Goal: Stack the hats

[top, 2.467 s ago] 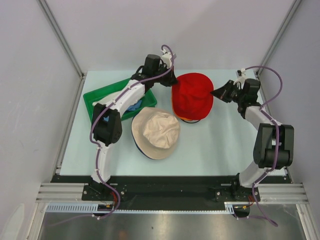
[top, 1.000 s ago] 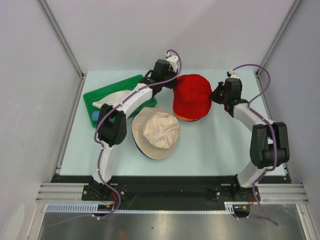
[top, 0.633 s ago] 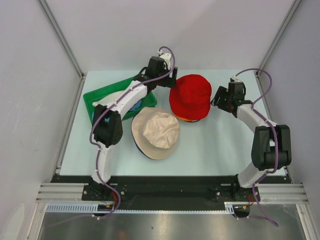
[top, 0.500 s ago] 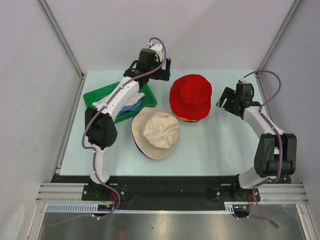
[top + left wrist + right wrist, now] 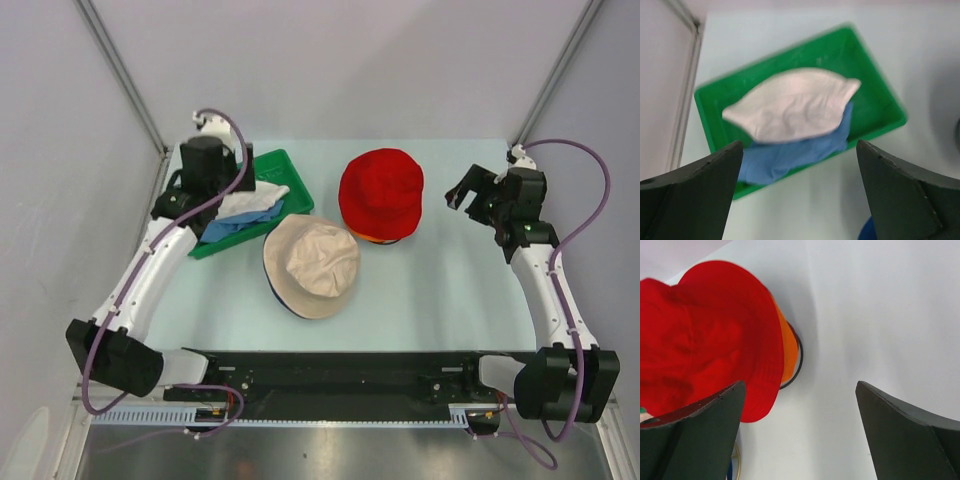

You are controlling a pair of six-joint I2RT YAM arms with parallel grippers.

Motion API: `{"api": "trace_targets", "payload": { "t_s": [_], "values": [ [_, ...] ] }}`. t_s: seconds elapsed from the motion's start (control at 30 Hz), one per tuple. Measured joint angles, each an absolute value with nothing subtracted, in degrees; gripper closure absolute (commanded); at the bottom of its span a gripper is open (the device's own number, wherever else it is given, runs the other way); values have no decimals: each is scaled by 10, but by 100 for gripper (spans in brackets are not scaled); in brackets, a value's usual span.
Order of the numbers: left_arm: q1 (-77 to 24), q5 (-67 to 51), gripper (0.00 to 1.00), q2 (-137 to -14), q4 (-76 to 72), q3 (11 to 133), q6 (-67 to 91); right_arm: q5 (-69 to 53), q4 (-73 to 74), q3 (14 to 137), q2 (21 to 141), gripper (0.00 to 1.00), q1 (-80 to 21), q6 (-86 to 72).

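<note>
A red hat (image 5: 380, 190) (image 5: 705, 335) lies on an orange hat (image 5: 373, 238) (image 5: 788, 352) at the back middle of the table. In front of it a beige hat (image 5: 312, 262) covers a navy hat (image 5: 283, 300) (image 5: 875, 232). A white hat (image 5: 252, 198) (image 5: 790, 105) lies over a light blue hat (image 5: 232, 224) (image 5: 800, 150) in the green tray. My left gripper (image 5: 232, 180) (image 5: 799, 145) hovers open above the tray, holding nothing. To the right of the red hat, and apart from it, my right gripper (image 5: 465, 190) (image 5: 800, 385) is open and holds nothing.
The green tray (image 5: 290, 160) (image 5: 875, 75) stands at the back left. A black wire ring (image 5: 799, 360) shows under the orange hat, and a gold ring (image 5: 735, 465) shows near the beige pile. Grey walls close in the table on three sides.
Both grippers opened and left the red hat's brim. The left arm swung left to above the tray. The right arm drew back to the right. The red hat stayed on the orange one.
</note>
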State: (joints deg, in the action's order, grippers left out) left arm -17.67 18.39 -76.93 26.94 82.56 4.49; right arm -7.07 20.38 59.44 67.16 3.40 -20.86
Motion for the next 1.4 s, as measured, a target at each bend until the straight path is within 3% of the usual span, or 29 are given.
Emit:
{"api": "trace_targets", "payload": {
  "t_s": [0.27, 0.7, 0.8, 0.83, 0.9, 0.93, 0.97, 1.23, 1.4],
  "values": [
    [-132, 169, 0, -758, 280, 600, 38, -118, 207, 585, 672, 3, 34, -209],
    [-129, 185, 0, -873, 245, 618, 4, -136, 216, 581, 656, 3, 34, -209],
    [-129, 198, 24, -908, 244, 641, -2, -136, 223, 581, 641, 4, 34, -209],
    [-128, 204, 46, -921, 244, 651, -3, -135, 225, 581, 637, 3, 34, -209],
    [-127, 217, 68, -947, 247, 672, -5, -135, 228, 581, 629, 3, 34, -209],
    [-127, 223, 91, -956, 246, 679, -5, -135, 230, 581, 627, 3, 34, -209],
    [-126, 231, 99, -966, 248, 689, -13, -135, 233, 581, 623, 4, 34, -209],
    [-123, 253, 100, -952, 270, 708, -14, -139, 255, 585, 601, 3, 34, -205],
    [-123, 228, 100, -823, 305, 724, -1, -147, 259, 623, 597, 3, 5, -204]
  ]
}}
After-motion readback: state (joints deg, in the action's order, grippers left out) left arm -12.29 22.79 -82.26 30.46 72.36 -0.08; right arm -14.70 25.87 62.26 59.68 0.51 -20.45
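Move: The blue hat lies in the green bin, nearly straight below the open left hand: about 24 cm down and some 4 cm to its left. The white hat, partly over it, is about 6 cm ahead of the hand and 1 cm left, equally low; the cream hat stack stands some 12 cm back and 17 cm right, about 16 cm below. From the right hand, the blue hat is roughly 58 cm left, level in reach and 14 cm lower. The left hand drops fast into the green bin with fingers open, easing back and left while tipping some 30 degrees further down, then creeps down and forward, closes fully to pinch the blue hat about 22 cm below its start, and lifts it roughly 10 cm, levelling the wrist partway again. The right hand, empty and open, stays well clear to the right of the red hat stack, drifting back a little and then rising and edging left. ##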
